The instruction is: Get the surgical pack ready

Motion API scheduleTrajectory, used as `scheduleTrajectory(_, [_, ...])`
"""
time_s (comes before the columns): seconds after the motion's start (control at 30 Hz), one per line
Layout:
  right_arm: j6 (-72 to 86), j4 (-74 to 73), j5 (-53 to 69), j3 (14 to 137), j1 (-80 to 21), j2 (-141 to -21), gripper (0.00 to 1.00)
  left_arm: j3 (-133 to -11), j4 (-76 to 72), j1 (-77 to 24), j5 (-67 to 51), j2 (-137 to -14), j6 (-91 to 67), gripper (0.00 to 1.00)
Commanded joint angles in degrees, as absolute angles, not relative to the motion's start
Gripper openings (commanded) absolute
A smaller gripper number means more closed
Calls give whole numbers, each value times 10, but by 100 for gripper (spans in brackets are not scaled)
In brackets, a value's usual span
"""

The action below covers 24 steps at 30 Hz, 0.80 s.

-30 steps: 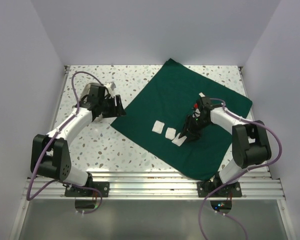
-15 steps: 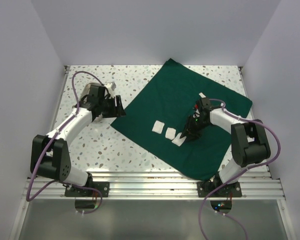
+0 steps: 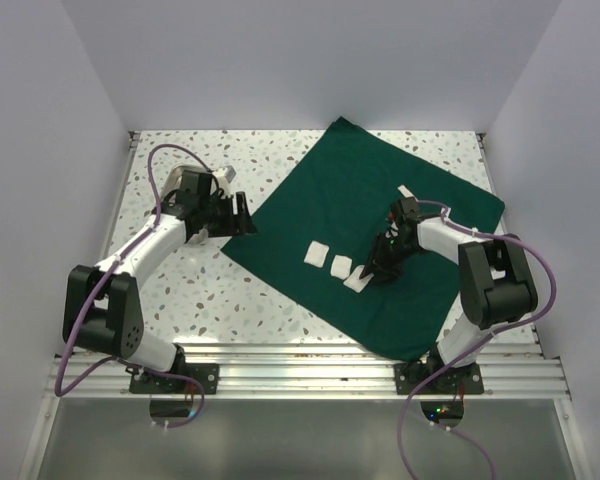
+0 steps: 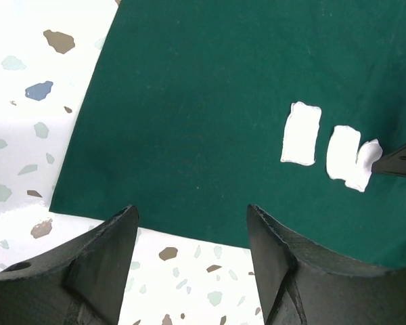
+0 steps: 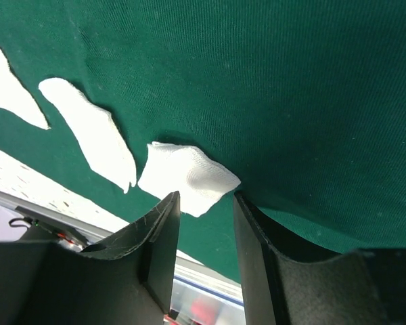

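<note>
The surgical pack is a dark green drape point(image 3: 370, 200) spread flat like a diamond on the table. Three white gauze squares lie on it in a row point(image 3: 317, 254), point(image 3: 340, 265), point(image 3: 357, 281). My right gripper point(image 3: 372, 272) stands low over the drape, open, its tips right at the third gauze point(image 5: 187, 176), which is crumpled and lies just ahead of the jaws point(image 5: 206, 200). My left gripper point(image 3: 245, 222) is open and empty over bare table at the drape's left corner point(image 4: 74, 196), the drape's edge crossing just beyond its tips point(image 4: 193, 217).
The speckled terrazzo table point(image 3: 180, 290) is walled in white at the back and both sides. An aluminium rail point(image 3: 310, 360) carrying both arm bases runs along the near edge. In the left wrist view the right gripper's dark finger point(image 4: 400, 157) touches the gauze row.
The left gripper has edged right toward the drape's corner. The right gripper's jaws have narrowed a little at the third gauze; the drape and gauzes lie as before.
</note>
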<state>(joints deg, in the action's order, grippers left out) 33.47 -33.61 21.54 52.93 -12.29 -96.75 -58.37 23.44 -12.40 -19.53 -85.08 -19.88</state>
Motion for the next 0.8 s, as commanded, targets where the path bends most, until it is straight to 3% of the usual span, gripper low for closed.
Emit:
scheduleTrajectory(0.0, [342, -312, 197, 526, -120, -973, 41, -599, 220, -125, -210, -853, -187, 69])
scheduleTrajectory(0.47, [350, -309, 181, 547, -118, -976, 33, -601, 217, -125, -212, -855, -185, 70])
scheduleTrajectory(0.77, [353, -316, 186, 555, -118, -983, 16, -603, 216, -125, -214, -860, -185, 70])
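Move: The nearest gauze lies under the right hand's fingertips, its middle about 2 cm left, 1 cm back and 1 cm below. A second gauze is roughly 6 cm left and 2 cm ahead, a third some 11 cm left and 5 cm ahead, both at the same low level. From the left hand the nearest gauze is about 26 cm right, 10 cm back and 11 cm down. Shifting by under 1 cm, the right hand narrows its half-open fingers, pinching the nearest gauze's right-hand edge. ##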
